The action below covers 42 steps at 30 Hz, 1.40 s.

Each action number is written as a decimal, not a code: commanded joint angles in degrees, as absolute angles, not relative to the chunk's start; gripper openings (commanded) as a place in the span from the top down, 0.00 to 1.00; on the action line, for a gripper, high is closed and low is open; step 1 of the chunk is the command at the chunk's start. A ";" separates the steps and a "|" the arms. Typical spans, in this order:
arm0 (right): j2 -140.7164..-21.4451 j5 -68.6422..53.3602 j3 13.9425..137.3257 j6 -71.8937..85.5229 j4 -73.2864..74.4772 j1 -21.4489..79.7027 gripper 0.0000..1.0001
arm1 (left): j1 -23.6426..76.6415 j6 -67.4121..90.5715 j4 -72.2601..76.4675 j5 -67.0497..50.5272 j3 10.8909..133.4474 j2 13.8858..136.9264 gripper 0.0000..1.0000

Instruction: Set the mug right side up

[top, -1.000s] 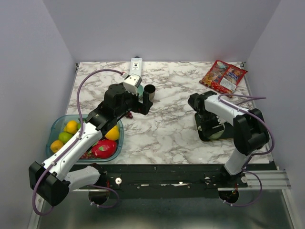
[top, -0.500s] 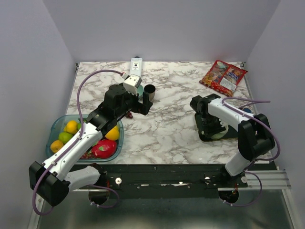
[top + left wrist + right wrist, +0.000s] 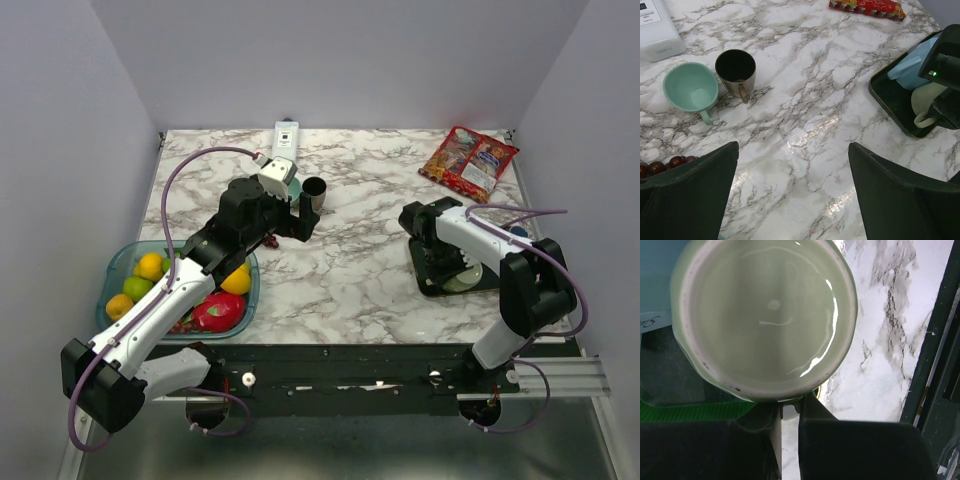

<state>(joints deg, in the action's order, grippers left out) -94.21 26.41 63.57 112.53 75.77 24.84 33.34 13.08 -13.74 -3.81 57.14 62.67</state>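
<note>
A pale green mug (image 3: pixel 765 315) stands upside down in the black tray (image 3: pixel 424 282) at the right, its base filling the right wrist view. My right gripper (image 3: pixel 789 407) is shut on the mug's handle, which shows between the two fingers. From above, that gripper (image 3: pixel 450 262) sits low over the mug (image 3: pixel 463 279). The left wrist view shows the same mug (image 3: pixel 927 102) under the right arm. My left gripper (image 3: pixel 792 146) hangs open over bare marble, holding nothing.
A light blue cup (image 3: pixel 907 70) lies in the tray beside the mug. A teal mug (image 3: pixel 690 89) and a dark mug (image 3: pixel 735 70) stand upright at the back left by a white box (image 3: pixel 285 140). A snack packet (image 3: pixel 470 158) lies back right; a fruit basket (image 3: pixel 120 258) front left.
The right gripper has stayed low over the mug in the tray and its fingers have closed on the handle. The left arm has not moved.
</note>
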 commanded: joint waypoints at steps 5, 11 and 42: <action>-92.82 32.51 65.82 123.13 82.44 24.52 1.00 | 33.22 12.92 -12.31 -3.51 56.60 61.52 0.01; -83.33 33.66 65.92 117.70 81.39 24.61 1.00 | 33.14 13.80 -12.48 -5.44 57.65 61.79 0.01; -49.83 -6.14 59.94 53.61 0.65 26.72 1.00 | 33.31 46.54 13.77 -37.43 60.83 65.92 0.01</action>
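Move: The right hand already has the upside-down green mug's handle between its fingers; the mug's middle is about 6 cm right and 2 cm back, level. The blue mug lies some 7 cm ahead and 4 cm right; the upright brown mug stands about 20 cm ahead and 31 cm left. From the left hand, the green mug is roughly 36 cm right, 7 cm back and 20 cm below. Right hand lifts the green mug by its handle about 27 cm, veering left, turning 90°; left hand rises. ##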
